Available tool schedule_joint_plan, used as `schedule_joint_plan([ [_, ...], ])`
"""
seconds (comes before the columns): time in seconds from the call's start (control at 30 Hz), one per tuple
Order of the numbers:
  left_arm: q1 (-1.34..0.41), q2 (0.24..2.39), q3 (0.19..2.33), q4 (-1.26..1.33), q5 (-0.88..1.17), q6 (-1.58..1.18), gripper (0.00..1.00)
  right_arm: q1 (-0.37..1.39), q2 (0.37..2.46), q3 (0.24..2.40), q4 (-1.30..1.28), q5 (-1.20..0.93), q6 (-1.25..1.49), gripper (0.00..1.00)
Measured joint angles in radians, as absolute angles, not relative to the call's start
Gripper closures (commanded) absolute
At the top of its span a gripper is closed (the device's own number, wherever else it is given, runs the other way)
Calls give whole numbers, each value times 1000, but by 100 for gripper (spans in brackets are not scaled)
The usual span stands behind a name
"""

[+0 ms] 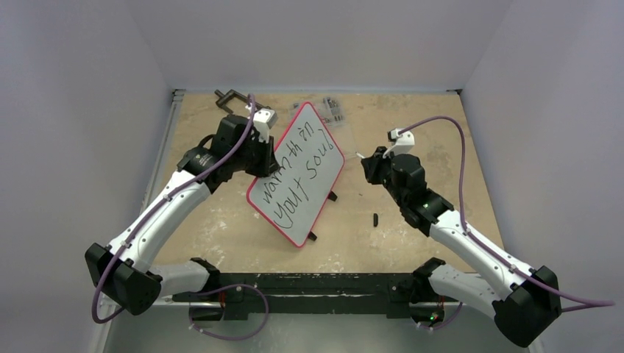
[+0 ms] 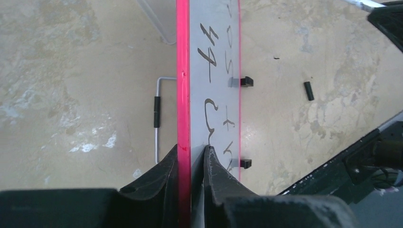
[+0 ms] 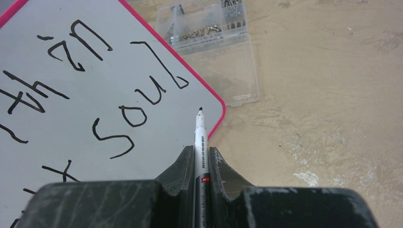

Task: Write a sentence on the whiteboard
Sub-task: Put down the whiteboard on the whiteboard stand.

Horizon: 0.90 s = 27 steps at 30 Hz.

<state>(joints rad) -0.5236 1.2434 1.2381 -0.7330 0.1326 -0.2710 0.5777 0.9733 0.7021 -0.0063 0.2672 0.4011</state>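
Note:
The whiteboard [image 1: 298, 173], white with a red rim, stands tilted at the middle of the table. Two lines of black letters form the sentence [image 1: 294, 169], reading "warmth in your soul". My left gripper [image 1: 263, 158] is shut on the board's left edge. In the left wrist view the board [image 2: 209, 71] runs edge-on between the pinching jaws of that gripper [image 2: 192, 151]. My right gripper [image 3: 200, 151] is shut on a white marker [image 3: 200, 137]. The marker's black tip points at the board's right corner [image 3: 209, 107], just past the word "soul" [image 3: 123, 116]. I cannot tell whether the tip touches.
A clear plastic box of small parts [image 3: 214, 52] lies behind the board at the back [image 1: 324, 110]. A small black cap [image 1: 375, 219] lies on the table right of the board. The board's bent wire stand sticks out behind it. A dark clamp [image 1: 229, 96] sits at the back left.

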Motion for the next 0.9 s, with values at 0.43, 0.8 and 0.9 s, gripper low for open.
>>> schedule_joint_plan([
  [0.43,-517,1248,1200,-813,-32,-279,67,578,983,702,-5,266,404,100],
  [0.8,-517,1244,1153,-844,-102,-280,56,578,1011,702,0,266,405,100],
  [0.9,-517,1241,1149,-843,-104,-281,53,578,1015,702,0,266,405,100],
])
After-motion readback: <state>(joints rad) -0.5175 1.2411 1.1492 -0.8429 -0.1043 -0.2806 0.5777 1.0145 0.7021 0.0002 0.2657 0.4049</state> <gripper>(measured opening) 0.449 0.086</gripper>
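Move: The left gripper has the upper-left edge of the written whiteboard pinched. The whiteboard's middle lies about 4 cm ahead, 6 cm right and 10 cm below it. The whiteboard stand is under the board, roughly 7 cm right, level fore and aft, and 18 cm below. The parts box lies some 28 cm ahead and 15 cm right. From the right gripper, which still holds the marker, the stand is about 18 cm left, 4 cm back and 18 cm below. Ease the left gripper about 5 cm to the left and as much down, letting the whiteboard's upper edge lean back over the stand while its lower edge stays at the black feet. Roll the wrist some 15 degrees so its left side rises, turn it slightly counter-clockwise, and spread the fingers from their pinch to nearly half open, still straddling the pink edge. ##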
